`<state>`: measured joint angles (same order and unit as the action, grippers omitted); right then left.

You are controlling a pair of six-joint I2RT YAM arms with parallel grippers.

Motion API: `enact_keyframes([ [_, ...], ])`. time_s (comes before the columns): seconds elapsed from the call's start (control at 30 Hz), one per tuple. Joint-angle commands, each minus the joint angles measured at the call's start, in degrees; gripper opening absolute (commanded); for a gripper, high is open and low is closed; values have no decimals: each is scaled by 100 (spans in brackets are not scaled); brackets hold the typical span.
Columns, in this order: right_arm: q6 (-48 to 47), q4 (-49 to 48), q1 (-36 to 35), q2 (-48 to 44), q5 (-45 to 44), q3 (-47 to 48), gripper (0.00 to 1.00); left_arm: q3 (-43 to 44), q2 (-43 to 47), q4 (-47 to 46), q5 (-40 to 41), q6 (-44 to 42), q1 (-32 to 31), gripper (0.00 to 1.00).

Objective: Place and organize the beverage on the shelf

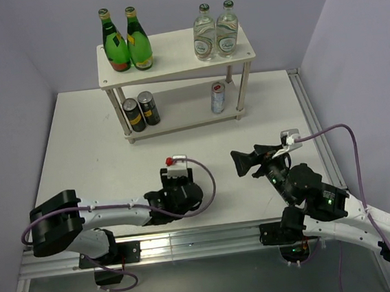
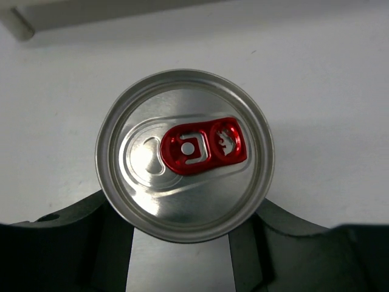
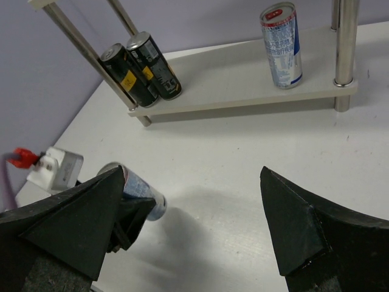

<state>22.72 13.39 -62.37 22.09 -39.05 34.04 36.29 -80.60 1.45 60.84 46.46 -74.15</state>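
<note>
A slim silver can (image 2: 182, 152) with a red tab is held over the white table, top toward the left wrist camera. My left gripper (image 2: 182, 234) is shut on its body, one dark finger against each side; the right wrist view shows the same can (image 3: 143, 193) in those fingers. In the top view the left gripper (image 1: 178, 189) hides it. My right gripper (image 1: 246, 162) hangs open and empty over bare table. The shelf (image 1: 173, 60) holds two green bottles (image 1: 115, 43) and two clear bottles (image 1: 204, 34) on top. Below stand two dark cans (image 1: 141, 111) and a silver can (image 1: 218, 97).
Purple walls close in the back and both sides of the table (image 1: 85, 150). A metal rail (image 1: 314, 127) runs along its right edge. A purple cable (image 1: 331, 129) loops from the right wrist. Shelf legs (image 3: 343, 48) stand at the lower board's corners.
</note>
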Motion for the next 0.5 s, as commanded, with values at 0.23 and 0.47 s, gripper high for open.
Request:
enact_keyframes([
  [0.23, -48, -328, 23, -29, -129, -91, 100, 2405, -946, -1920, -1407, -2746, 1332, 0],
  [0.47, -57, -266, 23, -187, -173, -161, 100, 3971, -2266, -2255, -2234, -3335, 2106, 0],
])
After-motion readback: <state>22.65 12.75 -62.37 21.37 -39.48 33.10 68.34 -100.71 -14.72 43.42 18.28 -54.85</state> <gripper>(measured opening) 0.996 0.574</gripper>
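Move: Ahead and to the right of the left hand, which already holds the silver can off the table, is the free spot on the lower shelf: about 26 cm forward, 11 cm right, roughly level. The standing can is some 6 cm right of that spot and about 1 cm deeper; the two black cans lie some 24 cm ahead of the left hand and 11 cm to its left. For the right hand the spot is about 30 cm ahead, 13 cm left, 18 cm below. Carrying the silver can in an arc towards the lower shelf, the left hand first rises and swings right, then drives mostly forward as the climb levels off just before the end: about 16 cm forward, 10 cm up and 9 cm right in all. The fingers keep their pinch just below the rim, and tip up slightly, by some 5 to 10 degrees. ##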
